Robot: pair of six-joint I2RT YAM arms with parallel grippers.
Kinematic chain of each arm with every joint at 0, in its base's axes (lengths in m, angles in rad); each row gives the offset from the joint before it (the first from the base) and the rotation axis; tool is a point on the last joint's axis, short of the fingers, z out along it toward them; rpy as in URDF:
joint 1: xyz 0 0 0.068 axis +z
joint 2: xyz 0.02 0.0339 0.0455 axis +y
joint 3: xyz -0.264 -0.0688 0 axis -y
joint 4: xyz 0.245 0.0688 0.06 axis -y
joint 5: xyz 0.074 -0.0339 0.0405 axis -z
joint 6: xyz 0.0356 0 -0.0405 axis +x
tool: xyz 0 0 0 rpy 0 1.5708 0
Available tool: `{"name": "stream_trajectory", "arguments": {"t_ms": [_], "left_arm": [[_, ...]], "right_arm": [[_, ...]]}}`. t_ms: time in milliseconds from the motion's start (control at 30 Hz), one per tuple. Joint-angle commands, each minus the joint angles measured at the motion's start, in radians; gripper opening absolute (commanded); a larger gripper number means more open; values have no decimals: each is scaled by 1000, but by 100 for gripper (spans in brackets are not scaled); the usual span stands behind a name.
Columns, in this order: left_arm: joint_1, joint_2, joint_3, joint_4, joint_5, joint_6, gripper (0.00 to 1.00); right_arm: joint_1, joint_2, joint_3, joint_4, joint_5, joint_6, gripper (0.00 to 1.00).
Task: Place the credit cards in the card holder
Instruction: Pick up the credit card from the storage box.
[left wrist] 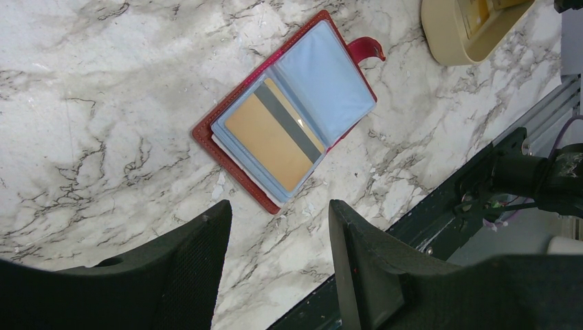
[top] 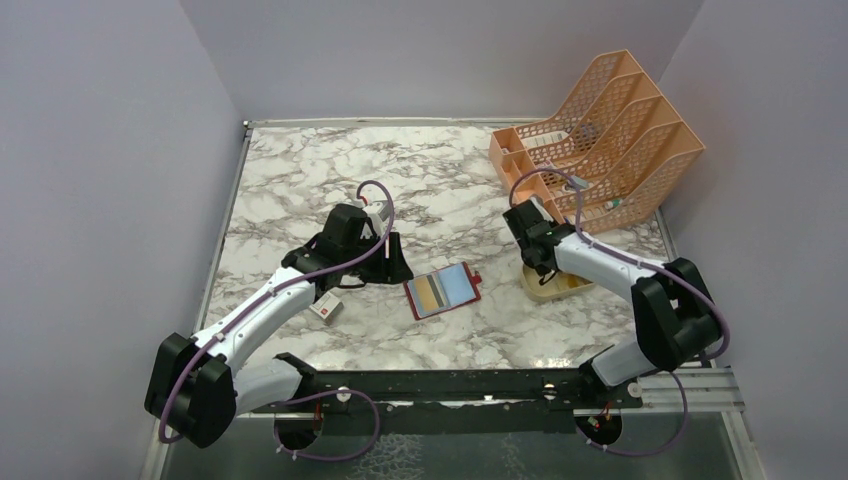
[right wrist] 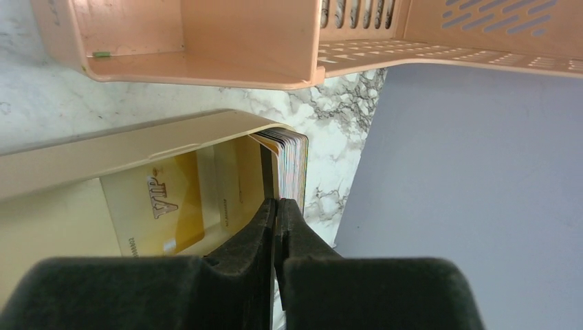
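The card holder [top: 442,291] lies open on the marble, a dark red wallet with clear blue sleeves [left wrist: 323,75]. A gold credit card [left wrist: 265,141] with a grey stripe sits in its left sleeve. My left gripper [left wrist: 278,213] hovers open just beside the wallet's near corner, with nothing between its fingers. My right gripper [right wrist: 276,203] is down at the beige tray [top: 555,290], shut on the edge of an upright credit card [right wrist: 289,161] that shows edge-on. Another gold card [right wrist: 155,206] marked VIP lies flat in the tray [right wrist: 124,151].
An orange mesh file rack [top: 600,130] stands at the back right, close behind the tray and above my right gripper [top: 540,265]. A small white box [top: 325,309] lies by the left arm. The dark rail [left wrist: 440,213] runs along the table's near edge.
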Motion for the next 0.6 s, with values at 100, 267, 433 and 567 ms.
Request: {"name": "stream_trajectory", "arguments": {"t_ms": [100,267,433,567], "left_arm": [[6,5,22,-4,8,5,57],[6,1,8,21,45,-8,57],[6,-20,-3,53,81,-45,57],[6,-42,-8,116,134,-107,57]], "right_arm": [[-3,-78,117,-89,-180,59,1],[-3,-146,190,-128,-378,97,1],[-4,-213,250,-157,-539,155,1],[-3,-295,253,-90,-708,214,1]]}}
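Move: The open card holder lies about 28 cm to the right hand's left, 4 cm back and 8 cm lower. The remaining card stack is just under that hand, about 1 cm forward, 1 cm right and 4 cm lower; the storage box's middle is some 5 cm left, 3 cm back and 7 cm down. The organizer's near compartment stands 10 cm forward, 7 cm left. From the left hand, the card holder is about 8 cm right, 3 cm forward, 12 cm below. A single credit card, already pinched at its edge, is drawn up and away from the stack as the right hand sweeps about 9 cm left and 7 cm up, over the storage box and towards the card holder. On the way the wrist tilts some 35 degrees, swinging the fingers from slanting right to pointing mostly down; they stay shut on the card. ##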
